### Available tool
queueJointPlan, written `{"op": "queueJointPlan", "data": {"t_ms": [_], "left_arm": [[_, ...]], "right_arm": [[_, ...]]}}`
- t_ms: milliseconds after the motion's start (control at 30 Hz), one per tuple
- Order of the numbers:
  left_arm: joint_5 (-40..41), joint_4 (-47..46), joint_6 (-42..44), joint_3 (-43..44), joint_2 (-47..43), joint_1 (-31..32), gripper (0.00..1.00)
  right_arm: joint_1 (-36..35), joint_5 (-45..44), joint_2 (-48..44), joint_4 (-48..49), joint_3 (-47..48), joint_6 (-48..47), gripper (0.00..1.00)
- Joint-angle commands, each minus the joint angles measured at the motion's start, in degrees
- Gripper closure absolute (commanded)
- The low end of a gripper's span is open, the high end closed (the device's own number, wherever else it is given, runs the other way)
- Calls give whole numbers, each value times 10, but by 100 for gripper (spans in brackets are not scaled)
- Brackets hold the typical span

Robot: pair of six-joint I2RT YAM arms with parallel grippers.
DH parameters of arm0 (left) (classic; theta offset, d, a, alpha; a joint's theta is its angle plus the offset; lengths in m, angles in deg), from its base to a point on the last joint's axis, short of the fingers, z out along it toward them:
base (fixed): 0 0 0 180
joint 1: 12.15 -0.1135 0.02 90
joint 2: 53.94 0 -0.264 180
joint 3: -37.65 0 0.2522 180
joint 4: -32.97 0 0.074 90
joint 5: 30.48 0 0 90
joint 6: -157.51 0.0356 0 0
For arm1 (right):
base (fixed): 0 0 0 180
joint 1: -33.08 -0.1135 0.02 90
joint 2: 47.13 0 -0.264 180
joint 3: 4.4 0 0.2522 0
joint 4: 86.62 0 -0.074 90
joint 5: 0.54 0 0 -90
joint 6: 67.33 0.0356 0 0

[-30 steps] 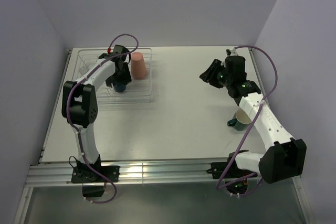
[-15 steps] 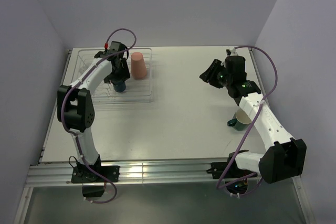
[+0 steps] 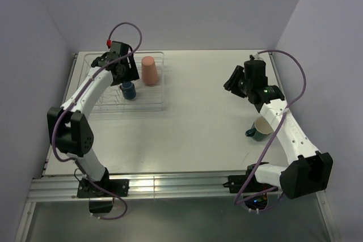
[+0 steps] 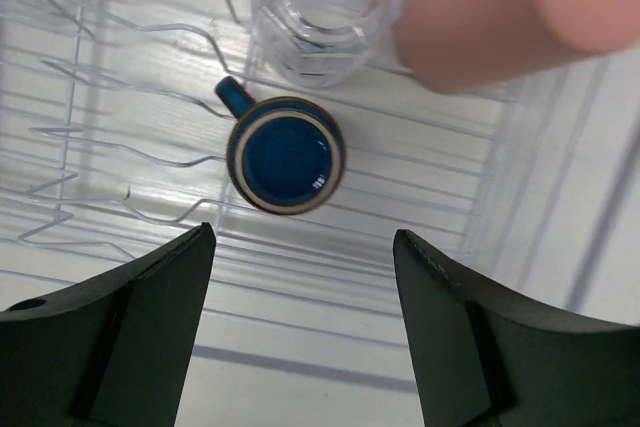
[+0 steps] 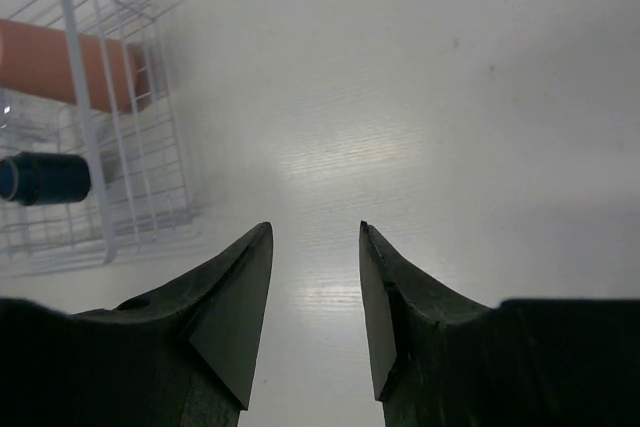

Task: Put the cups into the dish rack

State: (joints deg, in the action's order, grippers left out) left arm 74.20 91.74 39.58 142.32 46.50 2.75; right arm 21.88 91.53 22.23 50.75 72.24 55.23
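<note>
The dish rack stands at the table's back left. In it are a salmon-pink cup, a dark navy mug and a clear glass tumbler. In the left wrist view the navy mug stands upside down on the rack wires, with the pink cup to its upper right. My left gripper hovers open above the mug, holding nothing. A teal mug with a cream inside stands on the table at the right. My right gripper is open and empty over bare table, facing the rack.
The right arm's forearm passes just beside the teal mug. Purple walls close in the table at the back and both sides. The rack's left half holds wire prongs and a clear glass.
My left gripper has lifted up and back off the navy mug, which stays in the rack. The right gripper has shifted a little to the right.
</note>
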Motion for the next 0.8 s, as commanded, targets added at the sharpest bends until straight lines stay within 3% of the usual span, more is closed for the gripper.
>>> {"op": "queueJointPlan", "data": {"t_ms": [0, 133, 300, 500, 767], "left_arm": [[-47, -59, -4, -23, -94, 22, 22], [-82, -97, -9, -61, -157, 85, 22], [-98, -127, -11, -114, -233, 145, 21], [-110, -133, -4, -142, -285, 174, 20], [-123, -140, -3, -155, -295, 189, 20]], "right_arm": [[7, -107, -20, -71, 43, -14, 52], [35, -168, -29, -139, 48, -4, 52], [72, -173, -49, -176, 34, 38, 54], [85, -227, -81, -234, 5, 82, 55], [108, -262, -103, -277, -20, 90, 50]]}}
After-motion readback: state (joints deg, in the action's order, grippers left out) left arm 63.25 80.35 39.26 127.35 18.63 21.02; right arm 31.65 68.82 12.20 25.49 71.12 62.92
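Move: The green mug stands upright about 12 cm back from the right hand, 14 cm to its right and 17 cm below; no other thing is near it. From the left hand this mug lies some 55 cm right, 20 cm back and 12 cm below. The blue cup in the rack is about 11 cm under the left hand, the clear glass 9 cm ahead, the salmon cup 9 cm ahead and 9 cm right, both 10 cm below. Rightward and back, by about 13 and 9 cm, the right hand sweeps nearly level across the bare table to come over the green mug, turning about 30 degrees clockwise and tipping down, fingers staying half open. The left hand, already free of the blue cup, climbs further, swinging right and back over the rack, levelling somewhat and turning clockwise, wide open. ##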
